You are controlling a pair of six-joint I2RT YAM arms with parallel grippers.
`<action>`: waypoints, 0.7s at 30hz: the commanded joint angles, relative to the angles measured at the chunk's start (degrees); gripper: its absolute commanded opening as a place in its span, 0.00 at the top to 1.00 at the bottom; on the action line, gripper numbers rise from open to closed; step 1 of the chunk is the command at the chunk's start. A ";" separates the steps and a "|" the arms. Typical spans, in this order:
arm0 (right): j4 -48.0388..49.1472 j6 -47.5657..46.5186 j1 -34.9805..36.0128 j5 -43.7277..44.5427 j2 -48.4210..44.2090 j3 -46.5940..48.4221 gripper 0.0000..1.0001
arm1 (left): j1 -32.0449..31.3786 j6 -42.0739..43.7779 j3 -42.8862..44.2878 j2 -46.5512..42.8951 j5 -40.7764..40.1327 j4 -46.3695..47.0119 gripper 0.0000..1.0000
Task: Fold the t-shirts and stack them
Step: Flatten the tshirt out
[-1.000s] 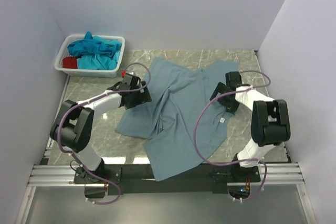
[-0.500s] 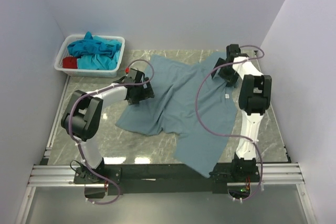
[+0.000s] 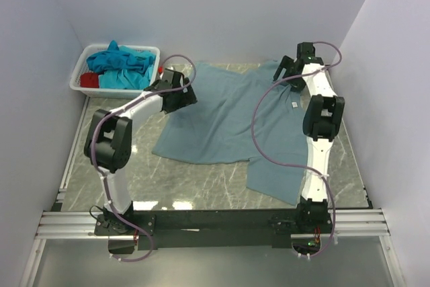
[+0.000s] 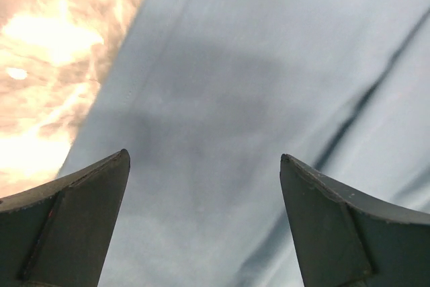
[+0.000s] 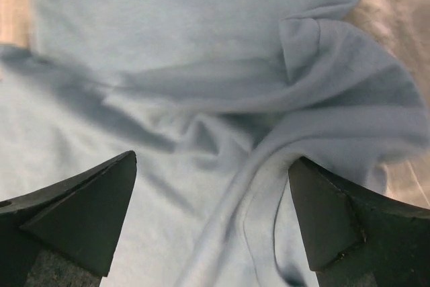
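Note:
The grey-blue t-shirt [image 3: 235, 122] lies spread across the marble table, its small white neck label [image 3: 293, 105] on the right. My left gripper [image 3: 190, 96] hovers over the shirt's far left edge. In the left wrist view it [image 4: 205, 160] is open, with smooth cloth [image 4: 255, 85] under it and nothing between the fingers. My right gripper [image 3: 285, 72] is over the shirt's far right corner. It [image 5: 211, 160] is open above a bunched fold [image 5: 316, 119]. Turquoise t-shirts [image 3: 119, 62] and a red one [image 3: 88, 80] sit in the basket.
A white plastic basket [image 3: 149, 76] stands at the far left corner, close to my left arm. Walls close in the back and both sides. Bare marble [image 3: 201, 183] shows in front of the shirt, and the metal rail [image 3: 215, 223] runs along the near edge.
Both arms have swung toward the far side of the table. The grey-blue shirt has slid away from the near edge and spread out flatter. Both grippers stayed open.

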 commanded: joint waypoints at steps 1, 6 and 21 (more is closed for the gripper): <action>4.43 -1.33 0.12 1.17 -15.28 -5.74 0.00 | -0.06 1.41 0.14 -10.33 -2.91 0.99 0.01; 14.33 2.54 0.65 10.40 -39.69 -33.95 0.00 | -0.06 -4.04 -15.23 -25.96 -5.80 -0.48 0.01; 31.16 15.02 0.65 4.09 -78.96 -85.15 0.00 | -0.06 -23.01 -44.34 -49.39 -14.68 -13.42 0.01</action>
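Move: The shirt's near left corner lies about 19 cm back and 12 cm left of my left hand, 4 cm below it; its far left corner is some 13 cm ahead and 5 right, the basket about 8 ahead and 27 left. From my right hand the near sleeve is roughly 38 cm back and 3 left, 4 lower, the white tag 12 back and 3 right, and the far sleeve some 4 ahead and 3 left. Both my hands, already raised off the flattened cloth, arc up and come back with fingers wide open. My left goes about 20 cm back and 11 left, cresting then sinking towards the near left corner, turning 20 degrees counter-clockwise; my right climbs steeply, swings 25 cm back past the tag towards the near sleeve, tips its fingers up and sinks partway, still high. ##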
